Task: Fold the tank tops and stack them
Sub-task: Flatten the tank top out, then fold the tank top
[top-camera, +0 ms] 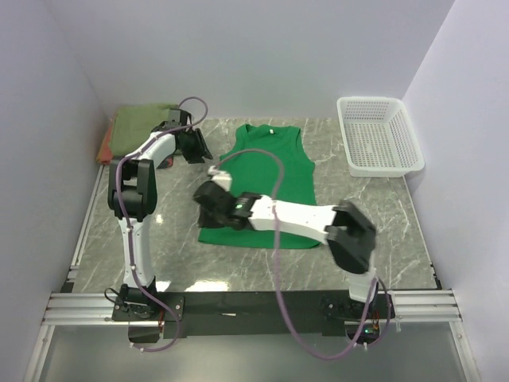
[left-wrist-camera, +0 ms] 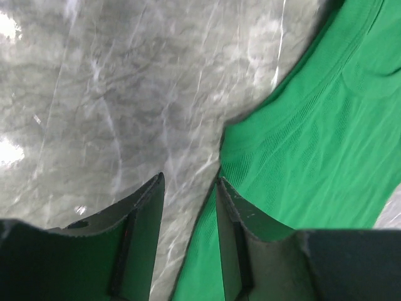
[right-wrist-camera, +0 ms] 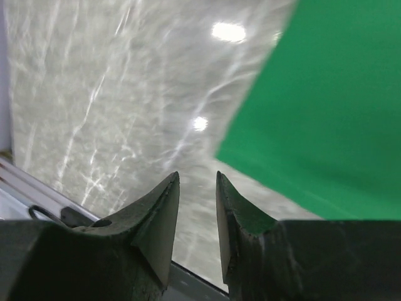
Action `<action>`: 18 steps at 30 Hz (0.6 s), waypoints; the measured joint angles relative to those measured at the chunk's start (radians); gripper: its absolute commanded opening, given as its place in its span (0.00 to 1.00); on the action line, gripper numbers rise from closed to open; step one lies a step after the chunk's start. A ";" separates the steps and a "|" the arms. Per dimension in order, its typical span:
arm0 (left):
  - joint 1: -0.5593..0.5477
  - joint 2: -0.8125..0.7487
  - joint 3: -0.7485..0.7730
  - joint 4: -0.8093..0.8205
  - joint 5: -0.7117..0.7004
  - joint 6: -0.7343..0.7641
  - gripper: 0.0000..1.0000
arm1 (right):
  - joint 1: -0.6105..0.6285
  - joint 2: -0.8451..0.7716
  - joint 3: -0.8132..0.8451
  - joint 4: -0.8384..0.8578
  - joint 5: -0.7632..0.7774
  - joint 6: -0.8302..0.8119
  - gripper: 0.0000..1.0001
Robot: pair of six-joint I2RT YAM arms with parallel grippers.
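Observation:
A plain bright green tank top [top-camera: 266, 183] lies spread flat in the middle of the table, neck to the back. An olive green top [top-camera: 139, 127] lies folded at the back left, with a rust-red top [top-camera: 104, 147] showing under its left edge. My left gripper [top-camera: 195, 147] is open beside the green top's left shoulder; in the left wrist view [left-wrist-camera: 190, 182] the armhole edge of the top [left-wrist-camera: 313, 138] runs under its jaws. My right gripper [top-camera: 208, 213] is mostly shut at the top's lower left corner; in the right wrist view [right-wrist-camera: 197, 179] it is over bare table beside the hem [right-wrist-camera: 332, 106].
A white plastic mesh basket [top-camera: 378, 135] stands at the back right. White walls close in the left, back and right. The table is grey marble [top-camera: 159, 239], with a metal rail [top-camera: 238, 302] along its near edge.

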 measured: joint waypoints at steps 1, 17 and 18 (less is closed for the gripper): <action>0.000 0.000 0.002 -0.013 0.000 0.010 0.44 | 0.018 0.047 0.051 -0.008 0.006 -0.008 0.37; 0.062 -0.220 -0.081 -0.030 -0.022 -0.029 0.43 | 0.097 0.387 0.373 -0.218 0.151 -0.056 0.43; 0.061 -0.230 -0.082 -0.028 -0.021 -0.030 0.43 | 0.098 0.394 0.383 -0.226 0.158 -0.057 0.43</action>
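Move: The right hand is over the near-left part of the green tank top. The hem corner it is after lies about 3 cm to its left, 2 cm nearer the base and some 9 cm below. The tank top's middle is roughly 16 cm ahead and 15 cm right, its left armhole corner some 30 cm ahead and 3 cm right. From the left hand, low beside that armhole, the hem corner is about 30 cm back, 1 cm left and slightly lower. No contact can be made out: the right hand swings left past the cloth's left edge, then sinks about 8 cm in all towards the near-left hem corner, its half-open fingers tipping some 15 degrees steeper and ending just over it. The left hand rises about 8 cm and shifts a little left, away from the armhole, fingers still parted. ##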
